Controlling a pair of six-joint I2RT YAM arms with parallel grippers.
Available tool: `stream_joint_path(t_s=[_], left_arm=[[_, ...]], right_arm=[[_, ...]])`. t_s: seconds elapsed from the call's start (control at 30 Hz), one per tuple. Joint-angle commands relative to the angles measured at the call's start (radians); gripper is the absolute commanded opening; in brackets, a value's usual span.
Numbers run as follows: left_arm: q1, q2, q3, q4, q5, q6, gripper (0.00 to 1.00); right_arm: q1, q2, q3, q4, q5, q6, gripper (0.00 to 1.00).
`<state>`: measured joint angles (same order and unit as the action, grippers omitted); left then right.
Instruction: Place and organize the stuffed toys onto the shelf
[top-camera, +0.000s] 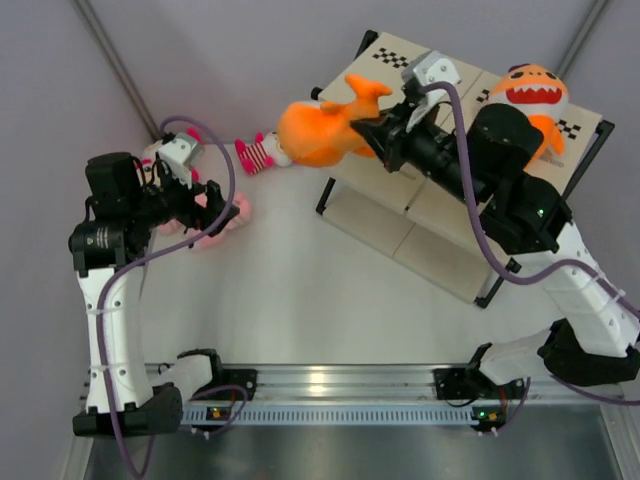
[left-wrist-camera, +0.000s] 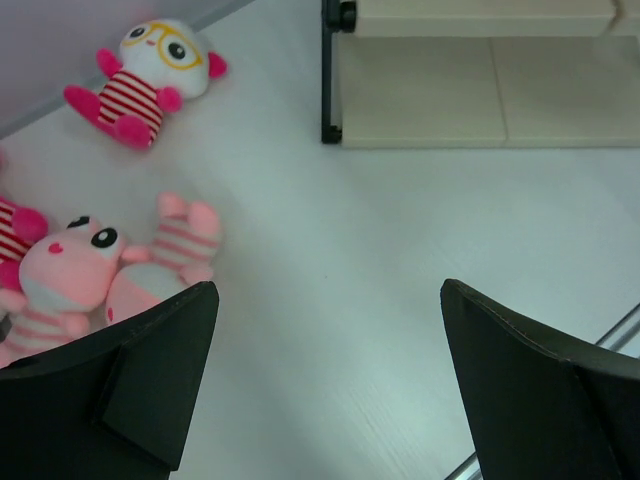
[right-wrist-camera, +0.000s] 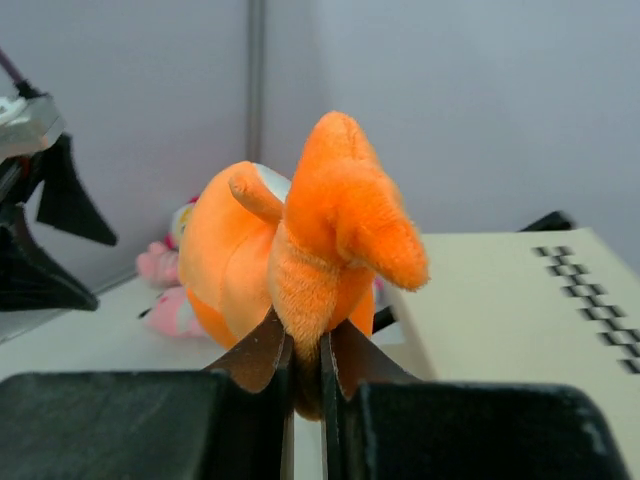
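Observation:
My right gripper (top-camera: 368, 133) is shut on the tail of an orange shark (top-camera: 318, 130) and holds it in the air at the left end of the shelf (top-camera: 430, 215); the wrist view shows the jaws (right-wrist-camera: 308, 345) pinching the shark's tail (right-wrist-camera: 330, 215). A second orange shark (top-camera: 532, 95) sits on the shelf's top board at the far right. My left gripper (top-camera: 222, 212) is open above the table beside pale pink dolls (top-camera: 215, 222). In the left wrist view the gripper (left-wrist-camera: 330, 330) is empty, with a pink doll (left-wrist-camera: 75, 265) at its left finger. A striped doll (left-wrist-camera: 150, 80) lies farther off.
A striped doll (top-camera: 262, 152) lies on the table just left of the held shark. The shelf's lower boards (left-wrist-camera: 480, 90) and black frame post (left-wrist-camera: 330, 70) stand ahead of the left gripper. Grey walls close the back; the arm bases' rail (top-camera: 330, 385) is at the near edge.

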<state>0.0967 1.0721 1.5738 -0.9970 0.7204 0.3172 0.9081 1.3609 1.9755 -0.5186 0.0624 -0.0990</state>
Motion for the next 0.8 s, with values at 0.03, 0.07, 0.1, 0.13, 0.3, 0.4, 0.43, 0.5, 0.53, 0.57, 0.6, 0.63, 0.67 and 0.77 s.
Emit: stream_joint_path(t_s=[0.03, 0.07, 0.1, 0.13, 0.3, 0.4, 0.43, 0.5, 0.53, 0.57, 0.6, 0.63, 0.67, 0.77], left_arm=[[-0.002, -0.008, 0.012, 0.005, -0.136, -0.035, 0.99], [0.0, -0.011, 0.006, 0.005, -0.125, -0.032, 0.99], [0.0, -0.012, -0.004, 0.005, -0.107, -0.03, 0.99], [0.0, -0.014, -0.011, 0.005, -0.101, -0.026, 0.99], [0.0, -0.006, -0.043, 0.004, -0.108, 0.0, 0.99], [-0.002, 0.0, -0.067, 0.005, -0.114, 0.006, 0.99], [0.0, 0.002, -0.075, 0.005, -0.114, 0.008, 0.99], [-0.002, 0.0, -0.093, 0.003, -0.116, 0.013, 0.99], [0.0, 0.0, -0.098, 0.004, -0.119, 0.016, 0.99], [-0.002, -0.001, -0.109, 0.005, -0.122, 0.02, 0.99], [0.0, -0.001, -0.112, 0.005, -0.125, 0.022, 0.99], [0.0, -0.004, -0.116, 0.005, -0.125, 0.029, 0.99], [-0.002, -0.004, -0.126, 0.005, -0.128, 0.033, 0.99], [0.0, -0.001, -0.136, 0.005, -0.13, 0.037, 0.99]], right_arm=[[0.012, -0.074, -0.009, 0.307, 0.317, -0.355, 0.0], [0.012, -0.075, -0.029, 0.363, 0.361, -0.47, 0.0], [0.012, -0.074, -0.049, 0.405, 0.397, -0.543, 0.0], [0.012, -0.065, -0.082, 0.437, 0.465, -0.614, 0.0], [0.006, 0.047, -0.212, 0.696, 0.704, -1.124, 0.0], [-0.011, 0.101, -0.257, 0.767, 0.758, -1.266, 0.0], [-0.018, 0.113, -0.254, 0.763, 0.773, -1.271, 0.0], [-0.034, 0.153, -0.238, 0.737, 0.786, -1.272, 0.0], [-0.038, 0.162, -0.234, 0.723, 0.794, -1.274, 0.0], [-0.041, 0.179, -0.234, 0.714, 0.794, -1.274, 0.0], [-0.046, 0.188, -0.228, 0.674, 0.797, -1.271, 0.0], [-0.049, 0.198, -0.221, 0.654, 0.801, -1.268, 0.0], [-0.052, 0.22, -0.216, 0.646, 0.81, -1.272, 0.0], [-0.057, 0.247, -0.218, 0.652, 0.843, -1.295, 0.0]])
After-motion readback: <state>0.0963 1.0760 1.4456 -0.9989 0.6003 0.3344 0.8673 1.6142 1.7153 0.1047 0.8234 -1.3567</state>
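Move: The right hand holds the orange shark by its tail; its place on the left half of the shelf top lies about 22 cm ahead, 9 cm right and 8 cm below. The other shark sits roughly 26 cm right of that spot and 10 cm nearer. From the left hand, the near pink toy is some 22 cm ahead, 7 cm left, 32 cm down; the second pink toy lies 10 cm left of it, 5 cm farther. Keep the right fingers shut on the shark's tail, swing it up 8 cm and about 11 cm right, then carry it forward and down over the shelf top's left half, easing a few centimetres back left. Turn the wrist clockwise and roll its left side down until the fingers point forward. Sink the open left gripper some 5 cm towards the pink toys. ##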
